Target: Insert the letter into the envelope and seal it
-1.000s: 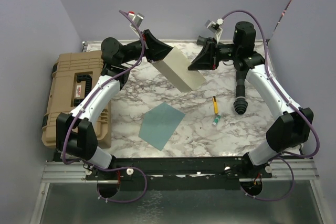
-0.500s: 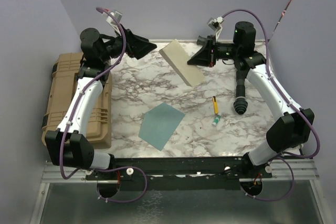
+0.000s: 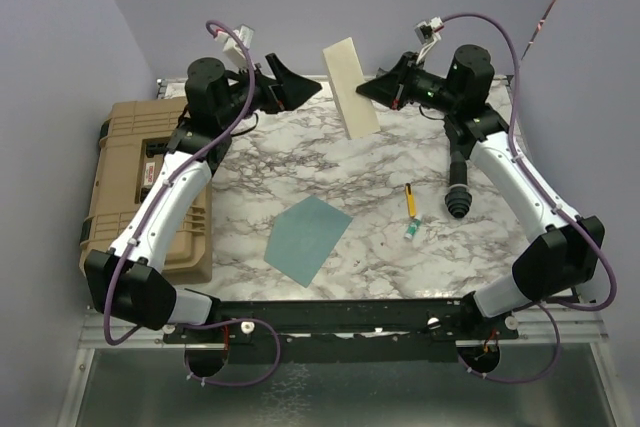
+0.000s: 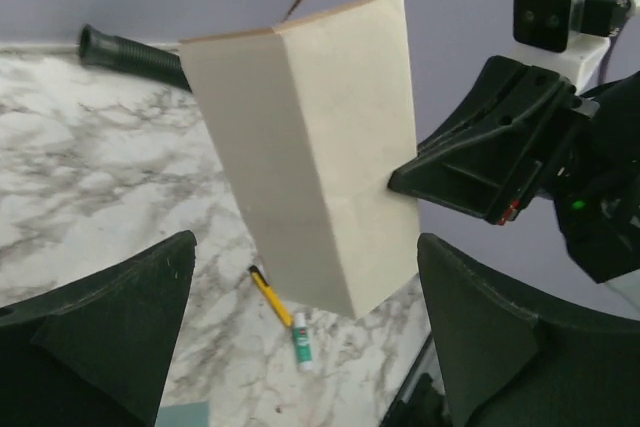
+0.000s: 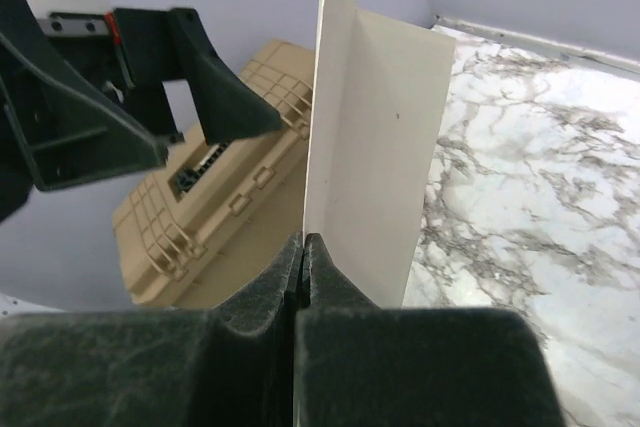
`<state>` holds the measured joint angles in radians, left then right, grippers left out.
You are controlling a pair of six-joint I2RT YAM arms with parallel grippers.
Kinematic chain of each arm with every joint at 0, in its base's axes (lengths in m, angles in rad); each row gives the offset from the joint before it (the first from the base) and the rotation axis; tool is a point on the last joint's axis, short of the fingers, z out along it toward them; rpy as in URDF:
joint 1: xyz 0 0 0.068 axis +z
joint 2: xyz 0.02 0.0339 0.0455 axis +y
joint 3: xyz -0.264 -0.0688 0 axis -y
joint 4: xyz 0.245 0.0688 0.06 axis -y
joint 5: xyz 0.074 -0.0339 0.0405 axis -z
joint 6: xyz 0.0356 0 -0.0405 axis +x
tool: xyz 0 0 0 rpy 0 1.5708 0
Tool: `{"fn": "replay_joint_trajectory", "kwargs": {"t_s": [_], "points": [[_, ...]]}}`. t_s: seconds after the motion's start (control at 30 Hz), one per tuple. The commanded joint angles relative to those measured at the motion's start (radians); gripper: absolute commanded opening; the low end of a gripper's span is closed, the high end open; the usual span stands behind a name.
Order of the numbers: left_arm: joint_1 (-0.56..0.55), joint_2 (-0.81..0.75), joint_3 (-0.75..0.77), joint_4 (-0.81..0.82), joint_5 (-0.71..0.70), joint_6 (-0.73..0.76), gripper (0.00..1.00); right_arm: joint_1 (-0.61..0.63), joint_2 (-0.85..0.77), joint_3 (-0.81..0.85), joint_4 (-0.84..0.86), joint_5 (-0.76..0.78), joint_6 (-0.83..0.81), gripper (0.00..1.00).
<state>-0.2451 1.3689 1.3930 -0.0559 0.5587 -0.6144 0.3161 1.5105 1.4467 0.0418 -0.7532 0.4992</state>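
The letter (image 3: 350,87), a folded tan sheet, hangs upright in the air over the back of the table. My right gripper (image 3: 366,93) is shut on its right edge, and the right wrist view shows the jaws pinched on the letter (image 5: 370,147) at its lower edge (image 5: 303,239). My left gripper (image 3: 303,90) stands wide open just left of the sheet and does not touch it. In the left wrist view the letter (image 4: 320,167) fills the middle, ahead of my spread fingers (image 4: 110,317). The teal envelope (image 3: 308,238) lies flat on the marble near the front.
A tan hard case (image 3: 140,187) sits at the table's left edge. A yellow pen (image 3: 409,199) and a small glue stick (image 3: 411,231) lie right of the envelope. A black nozzle-like piece (image 3: 458,192) stands beside the right arm. Purple walls close in the back and sides.
My left gripper let go of the letter, opened wide and drew back to the left. The right gripper closed on the sheet's edge and raised it upright toward the back wall.
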Motion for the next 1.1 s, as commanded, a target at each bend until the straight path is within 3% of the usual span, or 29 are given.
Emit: {"fn": "replay_joint_trajectory", "kwargs": {"t_s": [0.0,0.1,0.23,0.73,0.8,1.07], "points": [[-0.052,-0.007,-0.083,0.291,-0.101,-0.368,0.89,0.023,0.009,-0.006,0.114,0.032,0.147,0.01],[-0.076,0.018,-0.091,0.402,-0.091,-0.473,0.85,0.023,0.023,-0.024,0.188,-0.048,0.231,0.0],[-0.093,0.028,-0.115,0.401,-0.126,-0.482,0.83,0.023,0.017,-0.058,0.34,-0.108,0.342,0.01],[-0.135,0.062,-0.131,0.449,-0.097,-0.518,0.61,0.023,0.073,-0.087,0.584,-0.187,0.553,0.01],[-0.135,0.062,-0.132,0.459,-0.096,-0.542,0.55,0.023,0.082,-0.091,0.6,-0.184,0.565,0.01],[-0.135,0.063,-0.129,0.504,-0.098,-0.609,0.54,0.023,0.109,-0.103,0.571,-0.146,0.608,0.01]]}}
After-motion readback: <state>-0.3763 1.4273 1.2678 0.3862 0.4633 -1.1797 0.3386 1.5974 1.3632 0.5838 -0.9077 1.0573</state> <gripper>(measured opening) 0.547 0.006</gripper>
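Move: The folded letter stands in my right fingers, its middle about 4 cm left of that hand and 1 cm ahead, at its height. From my open left hand the letter's middle is some 12 cm to the right and 1 cm ahead, about level in height. The envelope lies roughly 38 cm below and 12 cm back, straight under the left hand sideways. At the same depth, the glue stick is about 22 cm right and 9 cm back of my right hand. I bring my left hand about 6 cm right and 3 cm up to the letter's free left edge, its right side rolling up nearly 30 degrees, and half close the fingers astride that edge. My right hand keeps its pinch and carries the letter up, left and a little back towards the left fingers, its own fingertips tilting up and swinging counter-clockwise, then sinks about 1 cm. ##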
